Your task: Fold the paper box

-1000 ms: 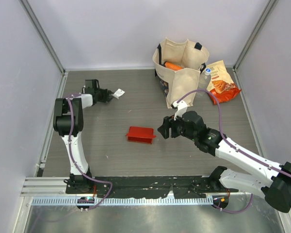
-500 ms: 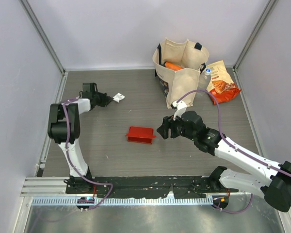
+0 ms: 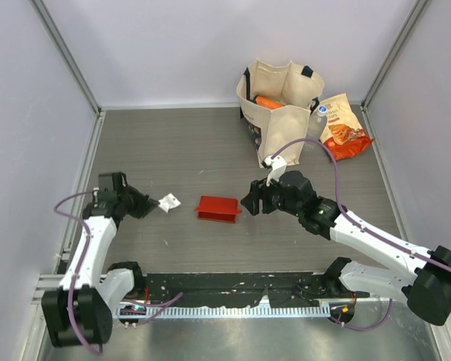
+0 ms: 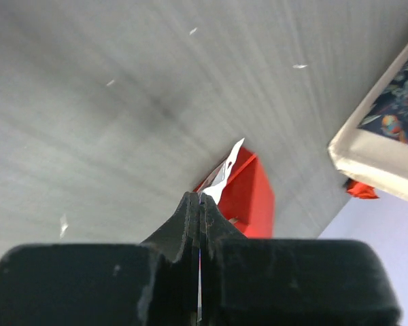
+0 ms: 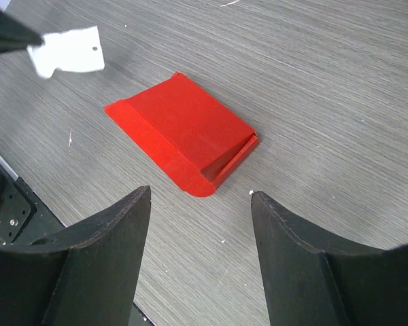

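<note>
The red paper box stands on the grey table, a small raised box with one open end. It also shows in the right wrist view and the left wrist view. My right gripper hovers just right of the box, open and empty, its jaws wide apart. My left gripper is just left of the box, shut on a small white paper tag. The tag sticks out past the closed fingertips and shows at the upper left of the right wrist view.
A beige cloth tote bag stands at the back right with an orange item inside. An orange-red snack bag and a bottle lie beside it. The enclosure walls stand at left, right and back.
My left arm has swung from the far left back of the table toward the near side, carrying the white tag to just left of the red box. The right gripper barely moved.
</note>
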Robot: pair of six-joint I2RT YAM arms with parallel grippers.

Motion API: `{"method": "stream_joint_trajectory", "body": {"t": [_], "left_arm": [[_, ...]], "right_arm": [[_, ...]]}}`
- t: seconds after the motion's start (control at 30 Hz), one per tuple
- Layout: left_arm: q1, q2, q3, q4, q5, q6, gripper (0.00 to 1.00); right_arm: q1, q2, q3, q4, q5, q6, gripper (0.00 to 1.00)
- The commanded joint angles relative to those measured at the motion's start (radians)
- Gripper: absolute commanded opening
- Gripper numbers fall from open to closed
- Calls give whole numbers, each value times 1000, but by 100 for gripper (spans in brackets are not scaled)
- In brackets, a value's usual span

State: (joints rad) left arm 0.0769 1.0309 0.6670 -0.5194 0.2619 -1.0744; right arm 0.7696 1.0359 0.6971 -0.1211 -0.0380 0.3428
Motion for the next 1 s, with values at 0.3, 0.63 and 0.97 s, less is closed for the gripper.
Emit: {"method": "stream_joint_trajectory", "body": {"t": [0.3,0.63,0.97], "left_arm": [[-68,-249,-171,-251,272,76,0],[-399,-109,-214,185,171,-191,0],[-535,-92,-259,338,-70,-399,0]], "right_arm": [[-9,-8,4,64,-34,-18,66],[-9,3,-11,100,-34,15,66],[-10,-40,-19,84,-22,30,66]]}}
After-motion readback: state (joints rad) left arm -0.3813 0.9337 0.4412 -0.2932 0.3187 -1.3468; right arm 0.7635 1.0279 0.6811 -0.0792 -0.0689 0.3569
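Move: The left hand, about 10 cm above the table, already pinches the white card; the red paper box it is being taken to lies some 19 cm to the right, about 2 cm back and 8 cm lower. The beige bag stands about 27 cm ahead and 40 cm to the right of that hand, its middle at roughly hand height. From the idle, open right hand the box is about 11 cm left, 2 cm ahead and 13 cm below. Backwards first, some 11 cm, then curving to the right and a little forward again, the left arm carries the white card briskly to the left front corner of the red box, ending about 12 cm farther right and 2 cm lower. The fingers stay shut on the card while the wrist swings clockwise by roughly 25 degrees, easing back slightly at the end. ##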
